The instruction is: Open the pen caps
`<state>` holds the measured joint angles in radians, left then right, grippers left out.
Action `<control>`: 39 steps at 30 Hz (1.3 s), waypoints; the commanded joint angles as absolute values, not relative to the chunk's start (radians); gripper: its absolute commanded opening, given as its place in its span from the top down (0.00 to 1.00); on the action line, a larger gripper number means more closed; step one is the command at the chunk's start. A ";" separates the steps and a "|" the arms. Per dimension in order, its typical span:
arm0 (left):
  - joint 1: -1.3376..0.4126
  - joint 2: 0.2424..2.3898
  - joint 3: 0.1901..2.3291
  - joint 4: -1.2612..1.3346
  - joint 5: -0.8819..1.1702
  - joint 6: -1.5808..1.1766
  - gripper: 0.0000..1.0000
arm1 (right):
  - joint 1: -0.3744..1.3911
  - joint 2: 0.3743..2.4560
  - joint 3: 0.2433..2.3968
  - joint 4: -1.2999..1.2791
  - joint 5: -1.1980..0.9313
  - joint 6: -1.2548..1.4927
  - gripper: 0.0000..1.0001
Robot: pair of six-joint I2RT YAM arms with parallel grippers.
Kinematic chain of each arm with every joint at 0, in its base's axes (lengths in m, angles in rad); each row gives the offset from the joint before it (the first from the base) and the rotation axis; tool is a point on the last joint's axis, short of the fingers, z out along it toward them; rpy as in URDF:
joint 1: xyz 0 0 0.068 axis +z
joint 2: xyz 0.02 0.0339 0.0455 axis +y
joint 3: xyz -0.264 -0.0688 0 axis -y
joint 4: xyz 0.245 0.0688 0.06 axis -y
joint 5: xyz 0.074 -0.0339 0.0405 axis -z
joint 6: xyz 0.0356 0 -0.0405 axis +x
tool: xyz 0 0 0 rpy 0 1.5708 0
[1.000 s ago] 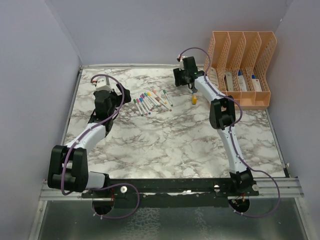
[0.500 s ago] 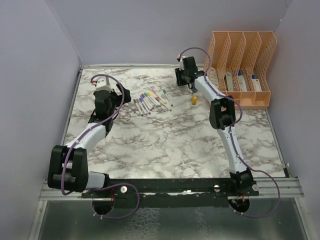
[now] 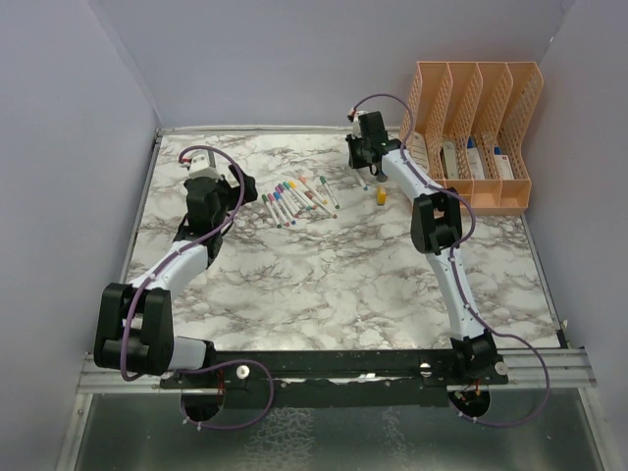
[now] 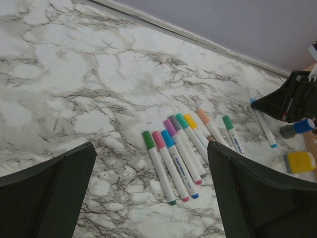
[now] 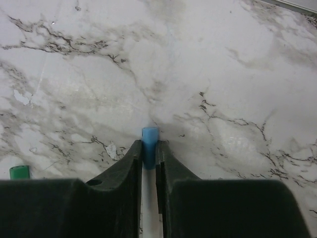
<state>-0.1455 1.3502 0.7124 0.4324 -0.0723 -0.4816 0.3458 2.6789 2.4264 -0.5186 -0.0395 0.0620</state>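
Several white marker pens with coloured pen caps [image 3: 299, 199] lie in a row on the marble table [image 3: 324, 275]. In the left wrist view their caps [image 4: 167, 138] show green, pink, blue, purple, grey, teal, yellow and peach. My left gripper [image 4: 151, 163] hangs open just left of the row, holding nothing; the top view shows this gripper [image 3: 234, 196] beside the pens. At the back of the table, my right gripper [image 5: 149, 146] is shut on one pen's blue cap [image 5: 150, 135]; the white barrel runs back between the fingers. The top view has the right gripper [image 3: 361, 162] right of the row.
An orange file rack [image 3: 476, 128] stands at the back right, close to the right arm. A yellow block [image 4: 299, 161] and a blue-tipped grey cylinder [image 4: 299, 126] lie just right of the pens. A green cap [image 5: 20, 172] shows left of the right fingers. Purple walls enclose the table.
The right gripper's jaws have closed onto the blue-capped pen. The left arm has not moved.
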 commanded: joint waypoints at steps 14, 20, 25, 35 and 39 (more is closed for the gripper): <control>-0.145 1.343 0.749 0.448 -0.070 -0.492 0.01 | 0.434 2.682 2.373 -0.515 -0.213 0.184 0.44; -0.146 1.327 0.745 0.448 -0.063 -0.499 0.01 | 0.436 2.626 2.288 -0.530 -0.119 0.158 0.43; -0.146 1.319 0.741 0.448 -0.049 -0.513 0.01 | 0.434 2.581 2.222 -0.530 -0.034 0.123 0.42; -0.146 1.285 0.723 0.447 -0.034 -0.540 0.01 | 0.414 2.506 2.166 -0.519 -0.003 0.099 0.42; -0.146 1.271 0.715 0.449 -0.034 -0.544 0.01 | 0.406 2.492 2.150 -0.540 0.002 0.088 0.42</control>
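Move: The right fingers already hold the blue pen near its cap end; its middle lies some 3 cm back and 1 cm to the right of that hand, barely below it. The green pen's middle is about 8 cm back and 6 cm left, the blue-topped bottle 3 cm back and 7 cm right, the yellow block about 9 cm back and 7 cm right. From the left hand, the blue pen lies roughly 16 cm ahead, 28 cm right and 17 cm down. Sweep the right gripper low over the table to the left, about 8 cm, drawing back some 4 cm and rolling slightly, towards the green pen's cap; on the way open the fingers to a bit over half and let go of the blue pen. Then come back right about 5 cm at the same height, fingers still open, undoing most of the roll, to end with them either side of the blue pen and the green cap. ##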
